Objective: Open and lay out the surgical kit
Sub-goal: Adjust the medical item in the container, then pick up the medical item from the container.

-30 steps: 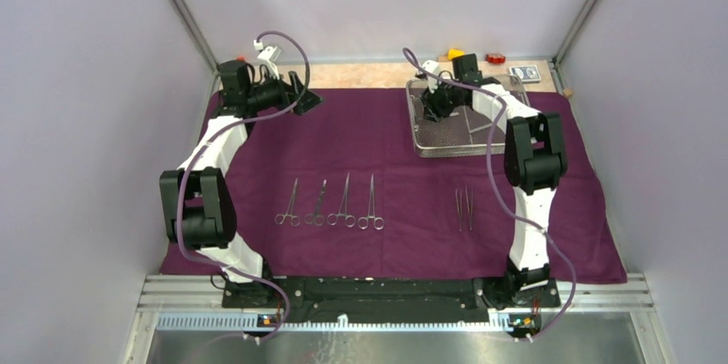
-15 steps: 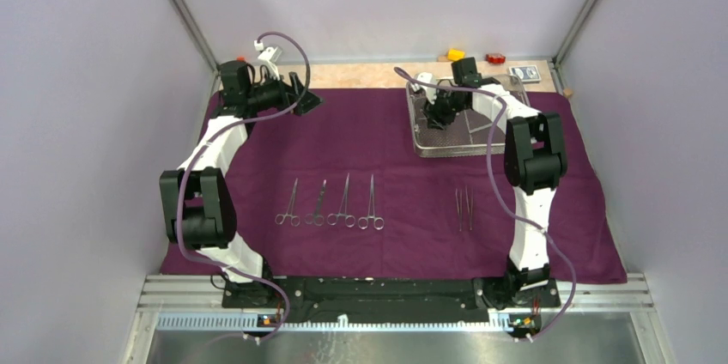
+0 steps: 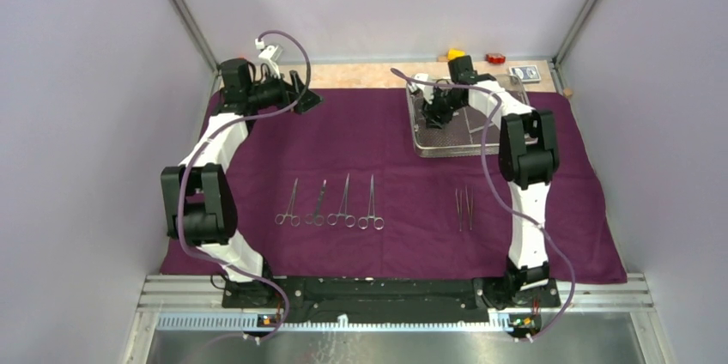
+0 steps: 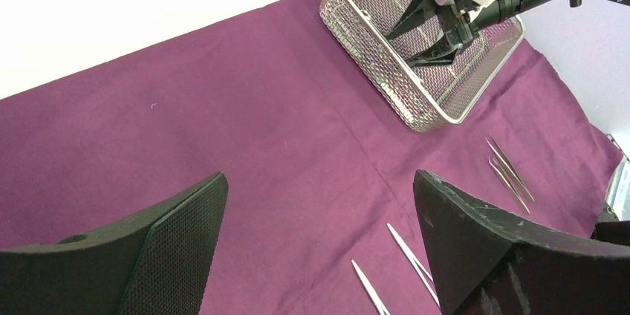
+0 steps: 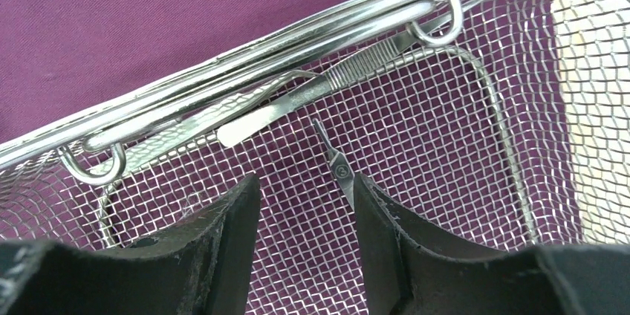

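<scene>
The dark purple cloth (image 3: 369, 145) lies spread flat. Several ring-handled clamps (image 3: 330, 205) sit in a row near its front, with two tweezers (image 3: 464, 207) to their right. The wire-mesh tray (image 3: 446, 151) stands at the back right. My right gripper (image 5: 304, 181) is down inside it, open. A slim clamp tip (image 5: 338, 170) lies against the right finger's inner edge. Another pair of tweezers (image 5: 319, 92) rests along the tray wall (image 5: 297, 33). My left gripper (image 4: 319, 181) hovers wide open over the cloth's back left, holding nothing.
A yellow block (image 3: 455, 54), a red block (image 3: 495, 58) and a blue-white card packet (image 3: 524, 73) lie on the wooden strip behind the tray. Lilac walls close in both sides and the back. A metal rail (image 3: 395, 291) runs along the front.
My right gripper has moved slightly down inside the tray. The left arm and the laid-out instruments have not moved.
</scene>
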Action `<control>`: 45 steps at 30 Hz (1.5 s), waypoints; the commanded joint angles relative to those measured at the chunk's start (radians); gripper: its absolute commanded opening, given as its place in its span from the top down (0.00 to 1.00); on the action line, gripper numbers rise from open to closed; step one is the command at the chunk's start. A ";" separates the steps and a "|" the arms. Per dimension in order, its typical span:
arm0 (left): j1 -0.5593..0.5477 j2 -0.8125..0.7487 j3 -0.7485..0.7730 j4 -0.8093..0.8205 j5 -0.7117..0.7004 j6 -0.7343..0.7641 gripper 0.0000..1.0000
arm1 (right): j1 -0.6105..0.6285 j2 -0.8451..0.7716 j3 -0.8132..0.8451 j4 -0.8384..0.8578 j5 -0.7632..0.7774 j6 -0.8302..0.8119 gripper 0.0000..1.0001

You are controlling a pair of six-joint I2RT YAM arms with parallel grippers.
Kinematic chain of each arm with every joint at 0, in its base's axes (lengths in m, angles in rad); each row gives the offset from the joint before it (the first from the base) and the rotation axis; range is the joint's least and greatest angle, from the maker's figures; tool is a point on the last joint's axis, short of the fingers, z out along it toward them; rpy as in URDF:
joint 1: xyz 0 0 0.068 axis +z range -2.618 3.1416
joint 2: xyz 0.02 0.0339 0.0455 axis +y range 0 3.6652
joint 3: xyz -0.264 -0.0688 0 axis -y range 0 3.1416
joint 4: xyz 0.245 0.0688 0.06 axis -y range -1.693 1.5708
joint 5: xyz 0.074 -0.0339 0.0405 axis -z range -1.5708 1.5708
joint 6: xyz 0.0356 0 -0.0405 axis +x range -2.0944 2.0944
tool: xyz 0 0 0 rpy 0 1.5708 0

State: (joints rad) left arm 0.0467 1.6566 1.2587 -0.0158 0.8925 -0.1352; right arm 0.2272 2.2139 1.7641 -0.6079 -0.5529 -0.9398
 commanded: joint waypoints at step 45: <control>0.001 0.046 0.067 -0.018 0.019 0.029 0.01 | 0.026 0.112 0.232 -0.021 0.041 0.057 1.00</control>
State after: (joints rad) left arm 0.0467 1.7046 1.2766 -0.0311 0.8970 -0.1284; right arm 0.2554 2.3356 1.9343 -0.6815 -0.5350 -0.9142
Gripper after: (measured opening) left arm 0.989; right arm 0.006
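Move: The slim metal instrument on the container floor has its thin tip just in front of the half-open right fingers. Its middle is about 3 cm to the right, 1 cm ahead and 2 cm below that hand. Ridged forceps lie along the left wall some 5 cm left and 4 cm ahead, with curved-tip forceps about 5 cm left and 3 cm back. From the left hand the instrument is roughly 31 cm right, 3 cm ahead and 20 cm below. Leftward and forward, sinking a little, the right hand eases about 2.5 cm towards the container's left wall, fingertips low over the mesh floor and the wrist hardly turning. Once nearly there, the fingers close from half open to shut, pinching the slim instrument near its tip end, with its body trailing off to the right. ##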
